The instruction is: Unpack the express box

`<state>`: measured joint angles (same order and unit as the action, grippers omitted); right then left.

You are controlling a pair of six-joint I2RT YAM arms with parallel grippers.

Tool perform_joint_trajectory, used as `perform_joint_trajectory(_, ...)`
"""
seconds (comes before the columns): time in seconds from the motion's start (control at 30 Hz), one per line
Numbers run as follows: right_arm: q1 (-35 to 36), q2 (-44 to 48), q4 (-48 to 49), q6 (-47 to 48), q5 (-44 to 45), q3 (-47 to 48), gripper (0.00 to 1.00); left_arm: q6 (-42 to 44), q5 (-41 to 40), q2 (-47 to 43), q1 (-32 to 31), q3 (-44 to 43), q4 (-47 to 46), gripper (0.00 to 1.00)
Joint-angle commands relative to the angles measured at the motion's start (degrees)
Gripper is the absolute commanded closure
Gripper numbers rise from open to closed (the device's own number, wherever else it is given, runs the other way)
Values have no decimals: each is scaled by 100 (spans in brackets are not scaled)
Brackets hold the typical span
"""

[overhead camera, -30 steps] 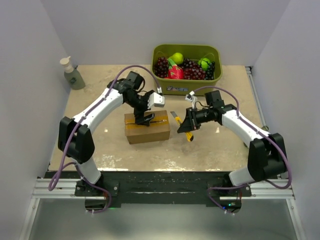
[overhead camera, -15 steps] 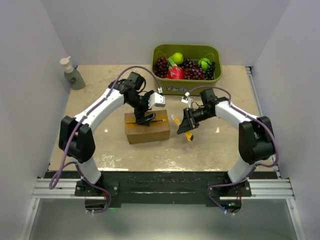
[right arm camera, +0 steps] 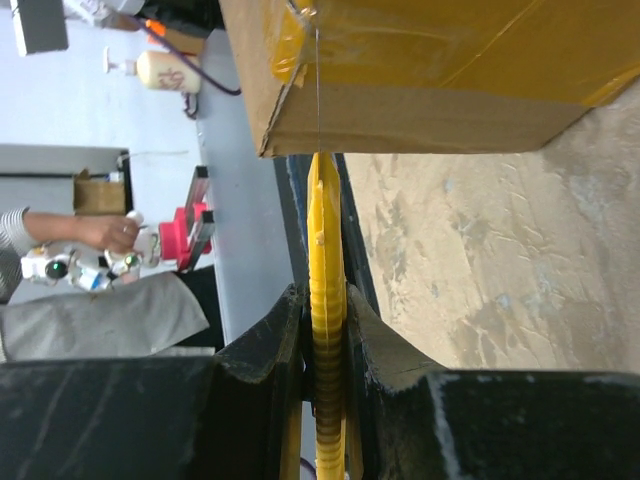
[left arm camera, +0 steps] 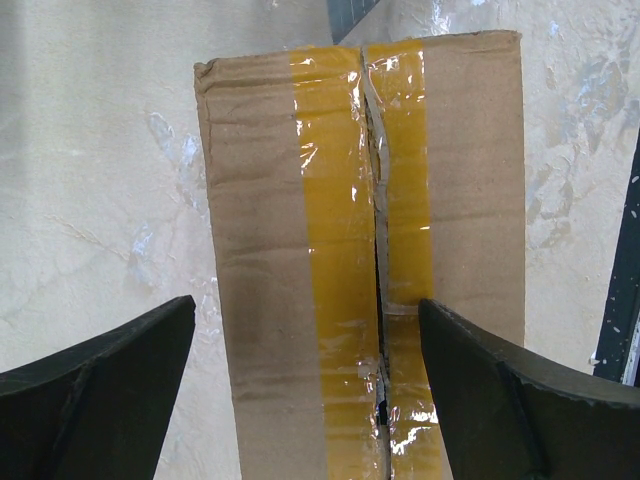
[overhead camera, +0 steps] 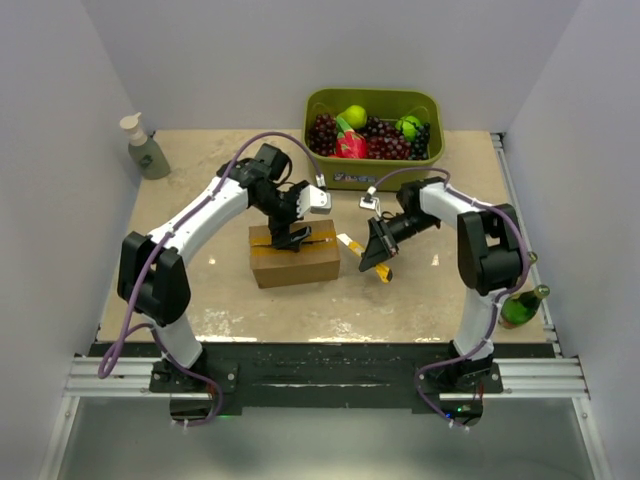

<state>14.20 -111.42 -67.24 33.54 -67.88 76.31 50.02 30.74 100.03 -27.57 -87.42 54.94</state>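
The express box (overhead camera: pixel 296 262) sits mid-table, a brown carton with yellow tape along its top seam. In the left wrist view the tape on the box (left arm camera: pixel 270 250) is slit along the seam. My left gripper (overhead camera: pixel 289 238) hovers just above the box top, and its jaws (left arm camera: pixel 307 310) stand open, wide across the seam. My right gripper (overhead camera: pixel 375 255) is to the right of the box, shut on a yellow utility knife (overhead camera: pixel 383 273). In the right wrist view the knife (right arm camera: pixel 325 250) points at the box's lower corner (right arm camera: pixel 420 110), its blade reaching up past the carton's edge to the tape.
A green bin (overhead camera: pixel 372 180) of fruit stands at the back, behind the right gripper. A soap dispenser (overhead camera: pixel 145 150) is at the back left. A green bottle (overhead camera: pixel 522 305) lies at the table's right edge, beside the right arm.
The right arm has folded in, turning the knife slightly. The green bottle now shows at the right edge. The left gripper has stayed over the box.
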Motion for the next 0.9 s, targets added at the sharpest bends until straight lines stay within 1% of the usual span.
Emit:
perform_joint_trajectory(0.0, -22, -195, -982, 969, -410, 384, 100, 148, -429, 113, -82, 128, -53, 3)
perform_joint_trajectory(0.07, -31, -275, -1106, 1136, -437, 498, 100, 140, -437, 105, -82, 155, -53, 3)
perform_joint_trajectory(0.13, -75, -328, -1037, 1068, -489, 542, 100, 131, -446, 105, -90, 181, -62, 3)
perform_joint_trajectory(0.27, -241, -284, -476, 313, -367, 534, 100, 140, -455, 87, -117, 234, -53, 3)
perform_joint_trajectory(0.33, -364, -223, -10, -117, -227, 534, 100, 157, -455, 87, -125, 251, -53, 3)
perform_joint_trajectory(0.4, -443, -214, 306, -329, -138, 612, 100, 148, -446, 96, -134, 251, -62, 3)
perform_joint_trajectory(0.43, -461, -223, 317, -391, -95, 674, 100, 148, -446, 96, -143, 251, -71, 3)
perform_joint_trajectory(0.47, -462, -327, 265, -314, -94, 770, 100, 148, -446, 96, -143, 251, -62, 3)
perform_joint_trajectory(0.5, -453, -406, -92, -156, -120, 1032, 100, 148, -446, 122, -152, 243, -62, 3)
perform_joint_trajectory(0.57, -453, -748, -629, 502, -269, 1306, 100, 157, -446, 140, -161, 225, -62, 3)
perform_joint_trajectory(0.6, -453, -872, -1154, 739, -287, 1542, 100, 149, -438, 148, -152, 216, -62, 3)
perform_joint_trajectory(0.63, -453, -977, -1368, 1107, -305, 1631, 100, 157, -455, 157, -161, 216, -71, 3)
perform_joint_trajectory(0.77, -444, -1075, -1414, 1111, -104, 1580, 100, 157, -464, 201, -161, 172, -62, 3)
perform_joint_trajectory(0.87, -444, -1067, -1406, 1172, -112, 1431, 100, 148, -473, 210, -178, 146, -71, 3)
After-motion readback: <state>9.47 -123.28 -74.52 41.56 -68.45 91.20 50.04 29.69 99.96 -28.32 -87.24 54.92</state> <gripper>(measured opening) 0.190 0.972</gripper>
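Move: The right gripper holds the yellow cutter with its blade at the seam on the express box's right end, roughly 8 cm to the left of the hand and 5 cm ahead. The box's middle lies about 19 cm left and 5 cm ahead, a little lower; the green crate is some 31 cm straight ahead. From the left hand, over the box top, the box's middle is 3 cm back, 1 cm right and about 6 cm below. Keep the cutter gripped in the right hand and, after a brief hold, sweep it forward about 6 cm past the box's right end, drifting 1 to 2 cm right, so the blade comes away from the seam towards the far corner; finish with a small dip. Keep the left fingers open and still on the box top. ##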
